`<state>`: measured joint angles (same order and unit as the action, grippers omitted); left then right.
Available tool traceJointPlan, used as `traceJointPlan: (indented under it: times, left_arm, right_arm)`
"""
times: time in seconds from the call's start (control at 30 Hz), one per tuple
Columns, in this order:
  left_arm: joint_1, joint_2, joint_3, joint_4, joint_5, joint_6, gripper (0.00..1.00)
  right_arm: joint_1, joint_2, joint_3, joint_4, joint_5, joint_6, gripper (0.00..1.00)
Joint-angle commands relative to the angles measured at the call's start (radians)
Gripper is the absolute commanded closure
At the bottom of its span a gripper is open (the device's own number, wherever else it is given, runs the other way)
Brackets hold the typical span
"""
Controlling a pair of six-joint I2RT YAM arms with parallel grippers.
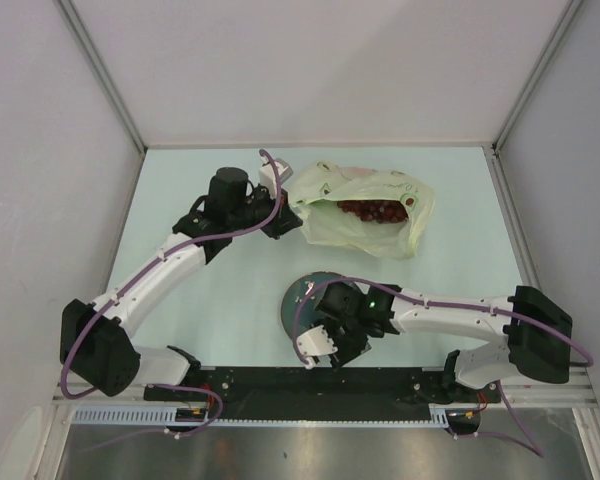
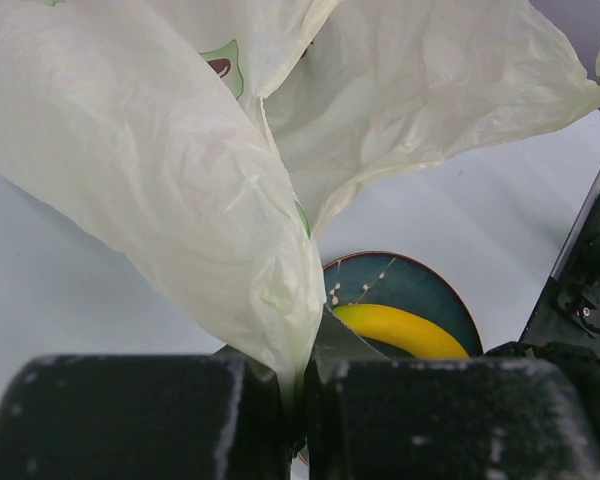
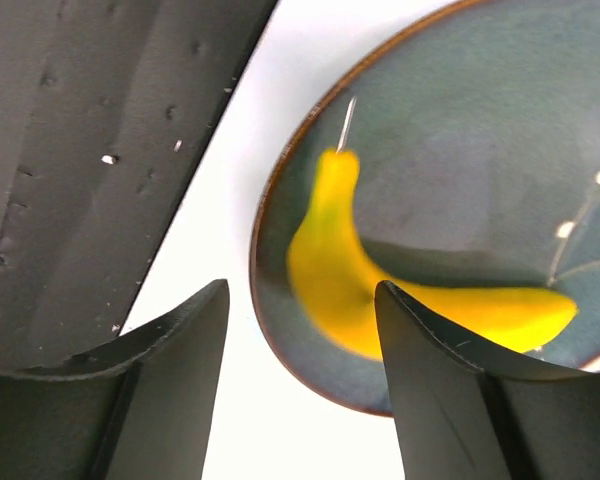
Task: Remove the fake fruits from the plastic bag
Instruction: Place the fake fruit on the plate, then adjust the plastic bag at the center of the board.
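Observation:
The pale yellow-green plastic bag [image 1: 365, 205] lies at the back of the table, its mouth facing the arms, with a dark red grape bunch [image 1: 375, 211] showing inside. My left gripper [image 1: 280, 215] is shut on the bag's left edge, and the film [image 2: 180, 180] rises bunched from between its jaws [image 2: 300, 400]. The yellow banana [image 3: 330, 270] lies on the dark blue-green plate [image 3: 460, 150]. My right gripper [image 3: 300, 290] hangs open just above the plate's near rim and holds nothing. From above, this gripper [image 1: 330, 352] covers most of the plate [image 1: 302, 295]. Banana [image 2: 400, 330] and plate [image 2: 420, 285] also show past the left jaws.
A black rail [image 1: 310, 380] runs along the table's near edge, just on the near side of the right gripper. Pale walls enclose the table on the left, back and right. The right arm [image 2: 590, 280] stands at the right edge of the left wrist view.

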<state>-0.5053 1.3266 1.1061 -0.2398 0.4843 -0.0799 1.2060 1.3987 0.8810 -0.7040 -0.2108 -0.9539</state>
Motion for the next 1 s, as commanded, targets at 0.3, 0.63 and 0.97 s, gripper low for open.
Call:
traceJointPlan:
  times: [0.3, 0.63, 0.97]
  left_arm:
    - [0.004, -0.01, 0.037, 0.01, 0.043, -0.023, 0.96]
    - [-0.013, 0.049, 0.141, -0.145, 0.013, 0.17, 0.97]
    - [-0.084, 0.069, 0.241, -0.242, 0.022, 0.297, 1.0]
  right_arm:
    - [-0.064, -0.142, 0.285, -0.077, 0.065, 0.194, 0.35]
    - [-0.578, -0.098, 0.288, 0.325, -0.074, 0.529, 0.5]
    - [-0.623, 0.081, 0.303, 0.563, 0.04, 0.693, 0.68]
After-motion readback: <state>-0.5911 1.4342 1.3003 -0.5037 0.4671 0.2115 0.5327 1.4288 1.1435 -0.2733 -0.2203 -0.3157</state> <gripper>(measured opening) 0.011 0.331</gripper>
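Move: My open right fingers are just above the banana, already lying on the plate: its middle is about 6 cm ahead and 2 cm left, the plate's about 6 cm ahead and 4 cm left. The red fruit in the open plastic bag lies roughly 28 cm ahead and 7 cm right, about level with that hand; the bag's middle is some 27 cm ahead, 5 cm right and slightly higher. From my left hand, pinching the bag's corner, the red fruit is about 16 cm right, 3 cm ahead and 16 cm below. I lift my right hand clear of the banana, nearly straight up at first, then sweep it fast about 25 cm forward to the bag's open mouth, ending some 14 cm higher. On the way I swing the wrist clockwise some 65 degrees, tip the fingers up to a forward-left slant and narrow them by about half. My left hand keeps its pinch on the bag's corner, late on easing a couple of centimetres right and back with a small clockwise turn. ##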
